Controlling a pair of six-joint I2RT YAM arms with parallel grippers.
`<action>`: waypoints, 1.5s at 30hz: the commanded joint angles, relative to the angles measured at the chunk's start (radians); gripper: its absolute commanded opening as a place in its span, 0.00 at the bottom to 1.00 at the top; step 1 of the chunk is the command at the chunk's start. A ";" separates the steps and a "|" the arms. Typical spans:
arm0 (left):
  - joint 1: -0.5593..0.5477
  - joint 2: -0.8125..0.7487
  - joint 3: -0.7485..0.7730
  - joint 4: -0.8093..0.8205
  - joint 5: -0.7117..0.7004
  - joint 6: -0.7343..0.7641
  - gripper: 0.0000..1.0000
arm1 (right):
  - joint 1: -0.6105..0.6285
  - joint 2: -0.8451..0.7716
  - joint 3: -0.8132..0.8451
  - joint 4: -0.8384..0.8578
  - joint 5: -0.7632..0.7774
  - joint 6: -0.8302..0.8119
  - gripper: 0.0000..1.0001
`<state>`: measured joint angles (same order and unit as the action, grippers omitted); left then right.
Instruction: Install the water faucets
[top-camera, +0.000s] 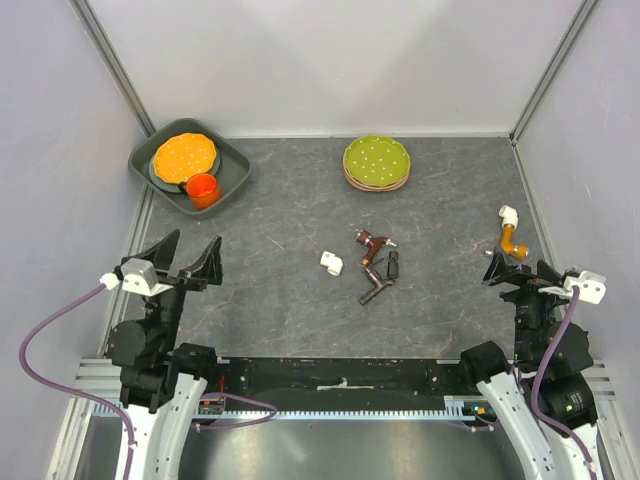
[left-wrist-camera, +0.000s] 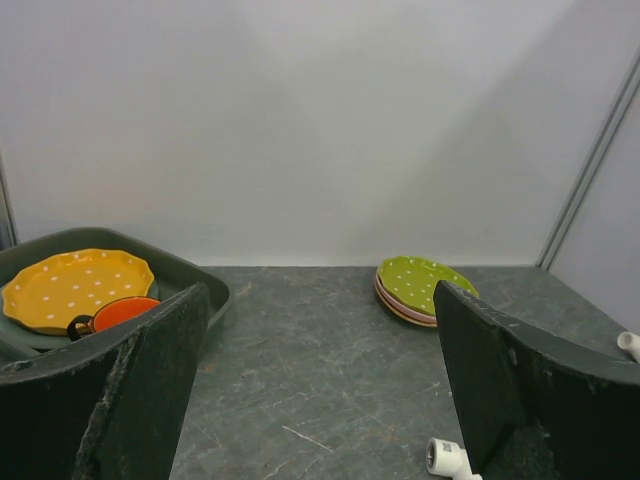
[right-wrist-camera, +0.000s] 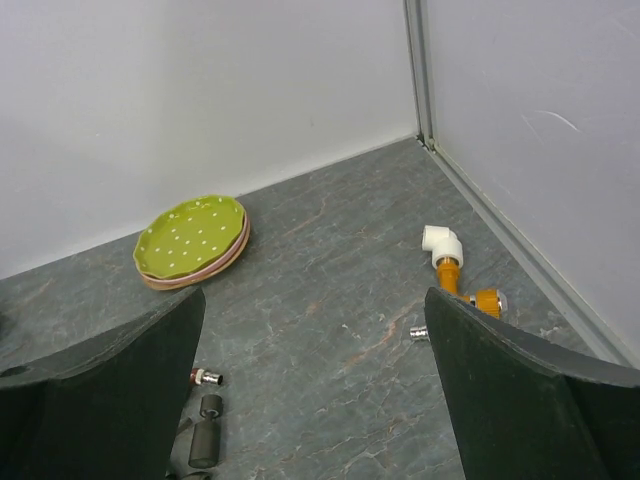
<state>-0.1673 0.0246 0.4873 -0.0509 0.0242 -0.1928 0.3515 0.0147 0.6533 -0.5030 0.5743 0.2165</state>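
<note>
A dark grey bent tap (top-camera: 379, 282) lies mid-table beside a reddish-brown tap (top-camera: 373, 243); a white elbow fitting (top-camera: 332, 263) lies just to their left. An orange tap with a white elbow on its end (top-camera: 511, 232) lies at the far right. My left gripper (top-camera: 194, 256) is open and empty, left of the parts. My right gripper (top-camera: 512, 268) is open and empty, just in front of the orange tap. The right wrist view shows the orange tap (right-wrist-camera: 452, 270) and the grey tap (right-wrist-camera: 205, 432). The left wrist view shows the white elbow (left-wrist-camera: 447, 459).
A dark tray (top-camera: 228, 180) at the back left holds an orange dotted plate (top-camera: 184, 157) and an orange cup (top-camera: 203, 190). Stacked green dotted plates (top-camera: 376, 161) sit at the back centre. Grey walls close off the back and both sides.
</note>
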 joint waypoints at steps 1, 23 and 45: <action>0.023 0.050 0.037 0.010 0.048 -0.045 1.00 | 0.010 -0.009 0.032 -0.016 0.030 0.026 0.98; -0.089 0.819 0.235 -0.150 0.275 -0.293 1.00 | 0.101 -0.010 0.034 -0.039 0.013 0.034 0.98; -0.676 1.650 0.571 -0.193 -0.244 -0.338 1.00 | 0.133 -0.010 0.035 -0.048 0.041 0.035 0.98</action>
<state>-0.8284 1.6135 0.9882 -0.2398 -0.1535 -0.5079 0.4744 0.0147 0.6575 -0.5491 0.5865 0.2470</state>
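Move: The white elbow fitting lies about 12 cm ahead of the left hand, 24 cm to its right and 32 cm below. On that same table level, the brown faucet sits 10 cm right of the fitting and some 3 cm farther out, the grey faucet 11 cm right and 5 cm nearer, the dark cylinder 14 cm right and level with it. From the right hand the fitting is roughly 13 cm ahead, 30 cm left and 28 cm below. The white elbow fitting is what the left hand comes down to: it reaches forward about 9 cm while starting to sink, then swings some 24 cm right as it keeps dropping, 27 cm down in all. The wrist tips down roughly 70 degrees, bringing the wide-open fingers close above the fitting, not yet touching. ##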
